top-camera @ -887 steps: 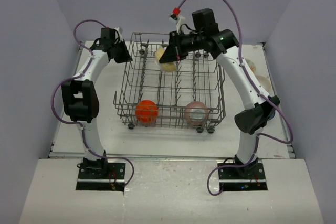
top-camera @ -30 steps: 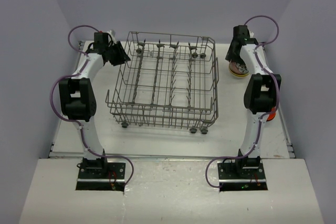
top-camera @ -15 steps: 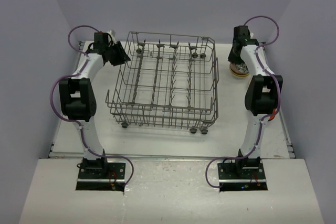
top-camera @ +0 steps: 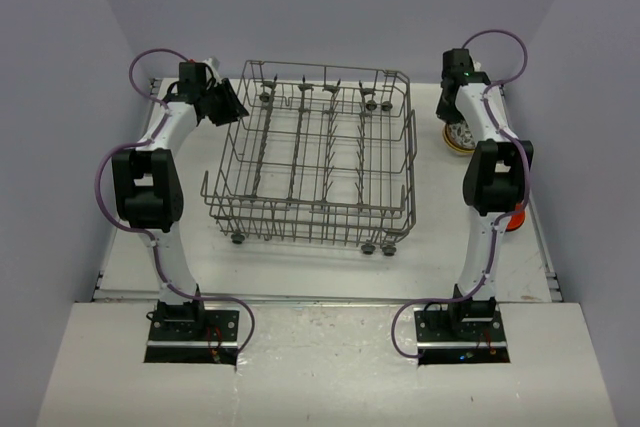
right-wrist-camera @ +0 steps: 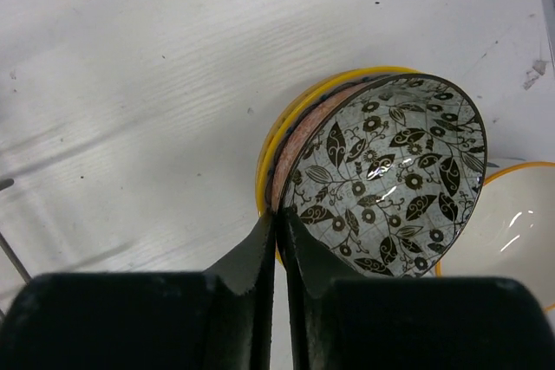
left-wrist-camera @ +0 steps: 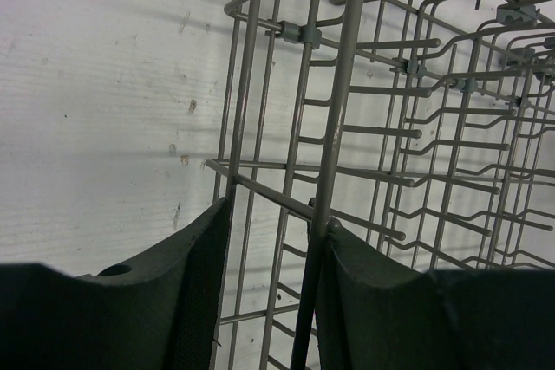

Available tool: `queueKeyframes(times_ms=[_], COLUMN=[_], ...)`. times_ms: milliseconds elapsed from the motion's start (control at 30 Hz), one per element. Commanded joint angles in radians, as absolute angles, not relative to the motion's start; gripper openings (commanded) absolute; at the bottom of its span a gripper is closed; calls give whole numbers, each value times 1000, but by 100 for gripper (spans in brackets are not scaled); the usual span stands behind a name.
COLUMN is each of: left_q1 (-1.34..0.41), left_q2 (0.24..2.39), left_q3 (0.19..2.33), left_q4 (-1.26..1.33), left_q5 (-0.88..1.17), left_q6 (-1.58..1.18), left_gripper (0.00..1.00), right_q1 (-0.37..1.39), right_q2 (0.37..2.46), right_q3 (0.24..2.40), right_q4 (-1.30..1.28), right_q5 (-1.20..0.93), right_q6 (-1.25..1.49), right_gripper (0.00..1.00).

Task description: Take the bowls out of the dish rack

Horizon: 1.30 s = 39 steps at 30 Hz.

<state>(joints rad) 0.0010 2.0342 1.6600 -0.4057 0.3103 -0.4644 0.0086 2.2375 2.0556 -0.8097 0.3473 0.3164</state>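
The dish rack (top-camera: 310, 157) stands mid-table with no bowl in it. My left gripper (top-camera: 226, 105) is at its far left corner. In the left wrist view it (left-wrist-camera: 279, 214) is open astride the dish rack's (left-wrist-camera: 347, 84) wall; the right finger touches an upright wire. To the right of the rack lies a stack of bowls (top-camera: 460, 135). My right gripper (top-camera: 450, 105) hangs over its far side. In the right wrist view it (right-wrist-camera: 277, 214) is shut, its tips pinching the rim of the patterned bowl (right-wrist-camera: 390, 179), which lies tilted in a pink bowl (right-wrist-camera: 299, 140) and a yellow-rimmed bowl (right-wrist-camera: 286, 123).
A whitish bowl with a yellow rim (right-wrist-camera: 507, 223) lies right beside the stack. An orange bowl (top-camera: 514, 219) shows partly behind my right arm's elbow near the table's right edge. Grey walls close in the table on the left, back and right.
My right gripper has shut on the rim of the patterned bowl. The left arm and the rack have not moved.
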Motion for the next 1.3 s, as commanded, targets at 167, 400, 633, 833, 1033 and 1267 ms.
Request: queueKeyframes(times_ms=[167,400,633,833,1033,1267], left_q1=[11,11,11,11,11,11], left_q2=[2077,2017,1911,1832,1790,1681], left_q3=[1612,1611,1686,1669,1678,1554], left_q4=[-517,-486,-482,-439,-324,-121], left_q5=[230,161,95,129,333,580], left_q6=[-462,-454,-440,-396,-391,-483], left_gripper=[42,61,96,100,100,100], right_q1=[6,6,17,55,83,182], right_q2=[2171,2128,2031,1896,1796,1530], right_q3=[2028,2109,2183,2100,1955,1776], right_q4=[-793,-833,-910,-919,-913,-848], right_q5=[367,334,252,170,74,-21], right_q6=[296,291,336,336,337,345], right_gripper=[34,52,89,99,99,99])
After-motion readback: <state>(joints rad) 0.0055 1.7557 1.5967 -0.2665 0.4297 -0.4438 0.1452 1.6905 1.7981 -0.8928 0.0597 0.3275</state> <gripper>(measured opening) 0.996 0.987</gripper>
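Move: The patterned bowl on top of the stack hangs by its rim in the right fingers, its middle about 4 cm to the right, 2 cm back and 3 cm below. From that hand the white bowl lies some 11 cm back and 9 cm right, the orange bowl 22 cm back and 9 cm right, and the rack's right rail 10 cm left, its middle 8 cm back. The left fingers still straddle the rack's left rail, its far corner about 14 cm straight ahead. Open the right gripper wide to let go of the patterned bowl's rim, easing down barely 1 cm first, then lift some 15 cm and swing back and left, about 10 cm each, over the rack's right rail. Meanwhile spread the left fingers while shifting 3 cm left, then raise that hand clear of the rail, about 13 cm, drifting back right as its fingers tip up about 20 degrees. ##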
